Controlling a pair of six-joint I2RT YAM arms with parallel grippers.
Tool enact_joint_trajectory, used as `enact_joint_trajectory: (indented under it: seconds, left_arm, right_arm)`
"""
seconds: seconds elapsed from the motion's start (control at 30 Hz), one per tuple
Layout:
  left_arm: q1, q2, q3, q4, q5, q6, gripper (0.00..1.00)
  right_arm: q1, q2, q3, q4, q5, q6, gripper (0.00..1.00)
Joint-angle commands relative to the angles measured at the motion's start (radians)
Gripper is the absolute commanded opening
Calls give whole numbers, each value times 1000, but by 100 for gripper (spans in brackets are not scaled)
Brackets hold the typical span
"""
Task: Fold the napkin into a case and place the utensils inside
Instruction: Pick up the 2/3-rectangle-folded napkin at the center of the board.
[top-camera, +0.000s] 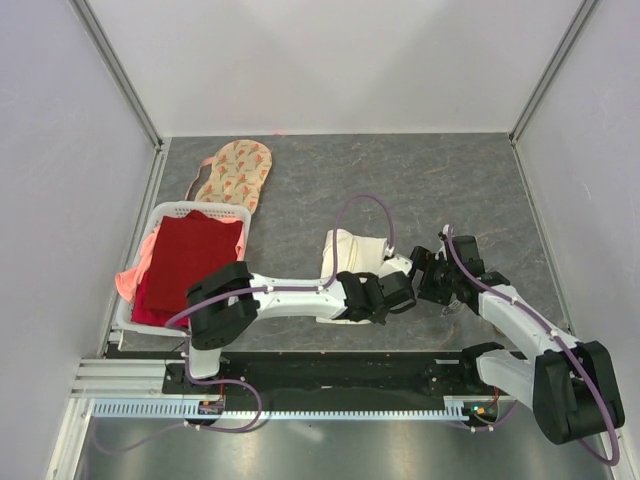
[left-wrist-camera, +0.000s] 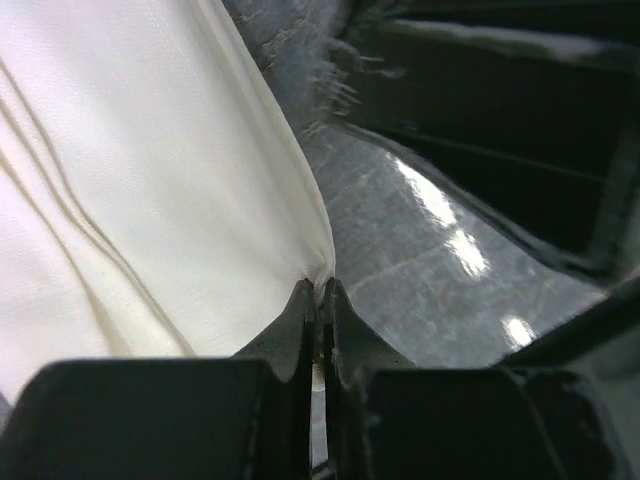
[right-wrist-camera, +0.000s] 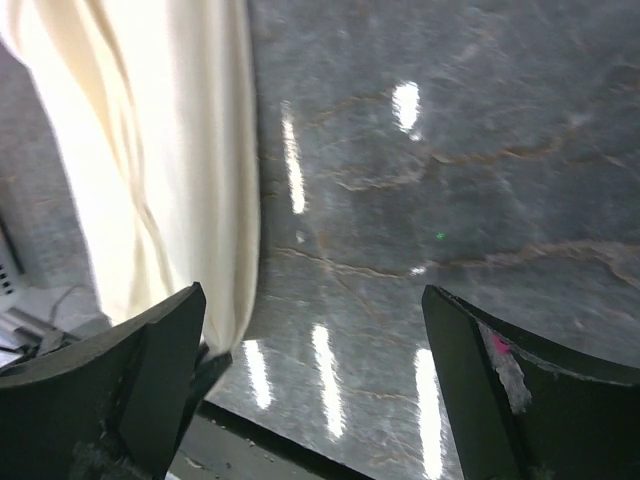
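The cream-white napkin (top-camera: 352, 250) lies rumpled and partly folded on the grey table, just left of my right gripper. My left gripper (top-camera: 403, 287) is shut on a corner of the napkin (left-wrist-camera: 150, 190); the cloth is pinched between its fingertips (left-wrist-camera: 305, 300). My right gripper (top-camera: 428, 282) hovers just right of the left one, open wide, with only bare table between its fingers (right-wrist-camera: 180, 330). The napkin's edge (right-wrist-camera: 170, 150) hangs beside its left finger, apart from it. The utensils are out of view.
A white basket (top-camera: 238, 215) holding a red cloth (top-camera: 185, 262) stands at the left. A peach floral cloth (top-camera: 235, 172) lies behind it. Grey walls enclose the table (top-camera: 450, 180) on three sides.
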Motion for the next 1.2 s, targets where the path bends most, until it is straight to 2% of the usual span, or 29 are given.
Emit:
enact_joint_trajectory:
  seconds: [0.0,0.43,0.73,1.17]
  left_arm:
    - [12,-112,-23,8,56,-59,2]
    - [29,-189,-103,42,131,-85,2]
    - [32,-245,-118,58,151,-93,2]
    - [32,-264,-151,81,192,-103,2]
  right_arm:
    - [-2,38,-4,145,-99,60,98]
    - [16,224,9,344,-157,224,95]
    - [19,276,30,372,-108,224,79]
    - [18,380,52,514,-134,253,60]
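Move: The left hand already pinches the near right corner of the folded napkin, a couple of centimetres off the board; the far half of its right edge lies about 11 cm straight ahead of that hand. From the open right hand that stretch of edge is some 5 cm ahead, 7 cm to the left and 2 cm below, with the napkin's far right corner 4 cm beyond it. The fork lies about level with the right hand, some 9 cm to its right. Keeping its pinch on the near right corner, the left hand lifts it some 5 cm and draws it back about 3 cm, tilting slightly. The right hand, fingers wide, heads forward and left about 7 cm in all to the napkin's right edge, rolling some 15 degrees with its left side rising; as it eases down about a centimetre, its fingers come either side of the edge and part-close, without shutting on the cloth. ##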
